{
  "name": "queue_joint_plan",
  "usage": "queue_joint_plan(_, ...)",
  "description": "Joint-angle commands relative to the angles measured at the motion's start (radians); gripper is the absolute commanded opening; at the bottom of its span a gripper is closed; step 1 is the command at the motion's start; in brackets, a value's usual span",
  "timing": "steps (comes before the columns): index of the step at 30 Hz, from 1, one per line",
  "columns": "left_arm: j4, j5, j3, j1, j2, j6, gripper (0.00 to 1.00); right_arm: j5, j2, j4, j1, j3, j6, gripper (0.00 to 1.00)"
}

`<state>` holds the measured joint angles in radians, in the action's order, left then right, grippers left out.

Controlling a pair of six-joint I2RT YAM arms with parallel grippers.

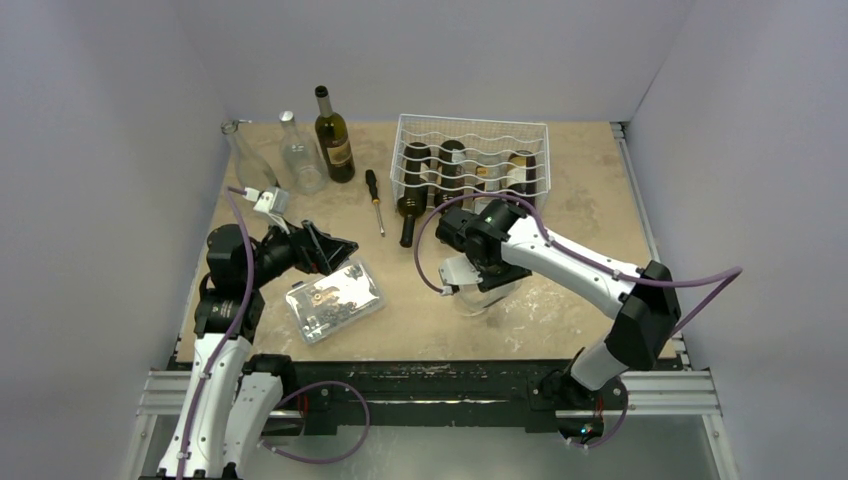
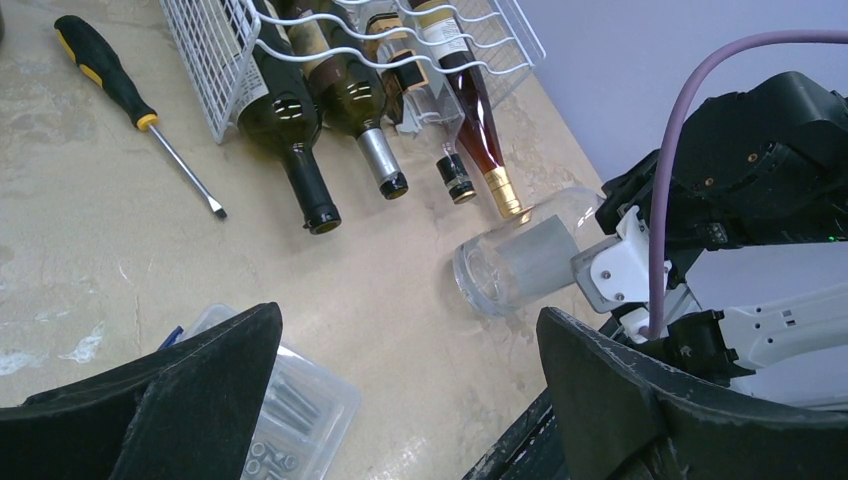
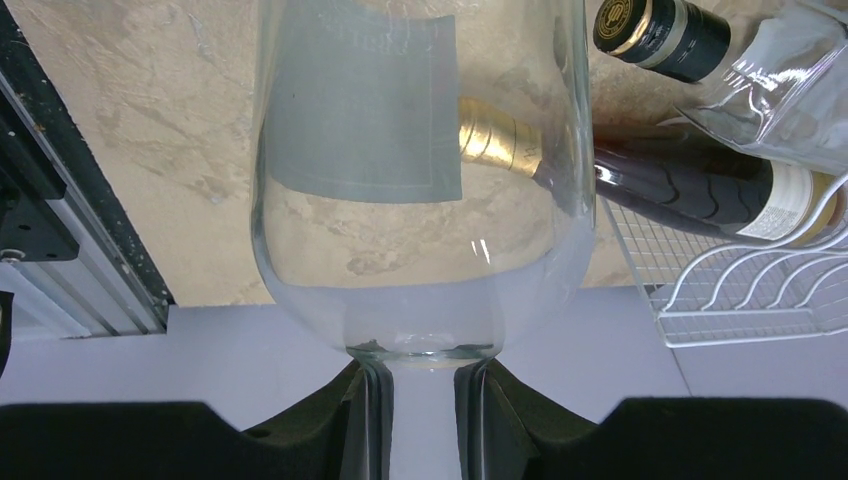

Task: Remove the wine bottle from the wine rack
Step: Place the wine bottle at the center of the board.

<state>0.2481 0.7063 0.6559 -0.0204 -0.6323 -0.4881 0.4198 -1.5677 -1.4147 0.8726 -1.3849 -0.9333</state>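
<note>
The white wire wine rack [image 1: 472,132] stands at the back of the table with several dark bottles [image 1: 448,170] lying in it, necks toward me. My right gripper [image 3: 422,388] is shut on the neck of a clear glass wine bottle [image 3: 420,200] with a grey label. In front of the rack, that wine bottle [image 2: 515,262] hangs tilted, base low over the table. Whether the base touches, I cannot tell. My left gripper [image 2: 410,350] is open and holds nothing, off to the left above the table [image 1: 560,310].
A clear plastic box [image 1: 333,300] of screws lies under my left gripper [image 1: 335,250]. A black-and-yellow screwdriver [image 1: 375,200] lies left of the rack [image 2: 215,50]. One dark bottle [image 1: 333,140] and two clear bottles [image 1: 300,155] stand at the back left.
</note>
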Motion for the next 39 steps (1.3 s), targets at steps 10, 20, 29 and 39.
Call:
queue_joint_plan(10,-0.051,0.02,-0.006,-0.002,0.011,-0.011,1.0,-0.049,-0.018,0.043,0.051,-0.028,0.042,0.51)
queue_joint_plan(20,-0.051,0.021,-0.007,-0.002,0.007,-0.01,1.0,-0.102,0.009,0.042,0.086,-0.093,0.042,0.63)
queue_joint_plan(29,-0.051,0.021,-0.007,-0.002,0.003,-0.01,1.0,-0.123,0.003,0.042,0.091,-0.154,0.039,0.64)
queue_joint_plan(39,-0.052,0.021,-0.007,-0.002,0.004,-0.01,1.0,-0.212,0.017,0.039,0.091,-0.265,0.031,0.7)
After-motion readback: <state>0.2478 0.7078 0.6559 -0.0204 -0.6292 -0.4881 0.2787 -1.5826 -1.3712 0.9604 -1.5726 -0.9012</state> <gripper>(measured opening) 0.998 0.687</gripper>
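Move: My right hand still grips the clear bottle's neck. The bottle leans, with its middle some 5 cm to my hand's left and 11 cm below. The standing spot on the board is about 7 cm left, level fore and aft, roughly 21 cm down. The red gold-necked bottle lies 25 cm ahead and 4 cm right, the black-capped bottle 29 cm ahead and 6 cm left. From my left hand, the spot is about 32 cm right and 27 cm below. With my right hand I ease slightly left and open the fingers off the bottle's neck. I then carry on left for about 7 cm in all, lifting some 3 cm towards the end, and tilt about 15 degrees so the fingertips swing left and point straighter down. The open fingers end on either side of the neck's top. ##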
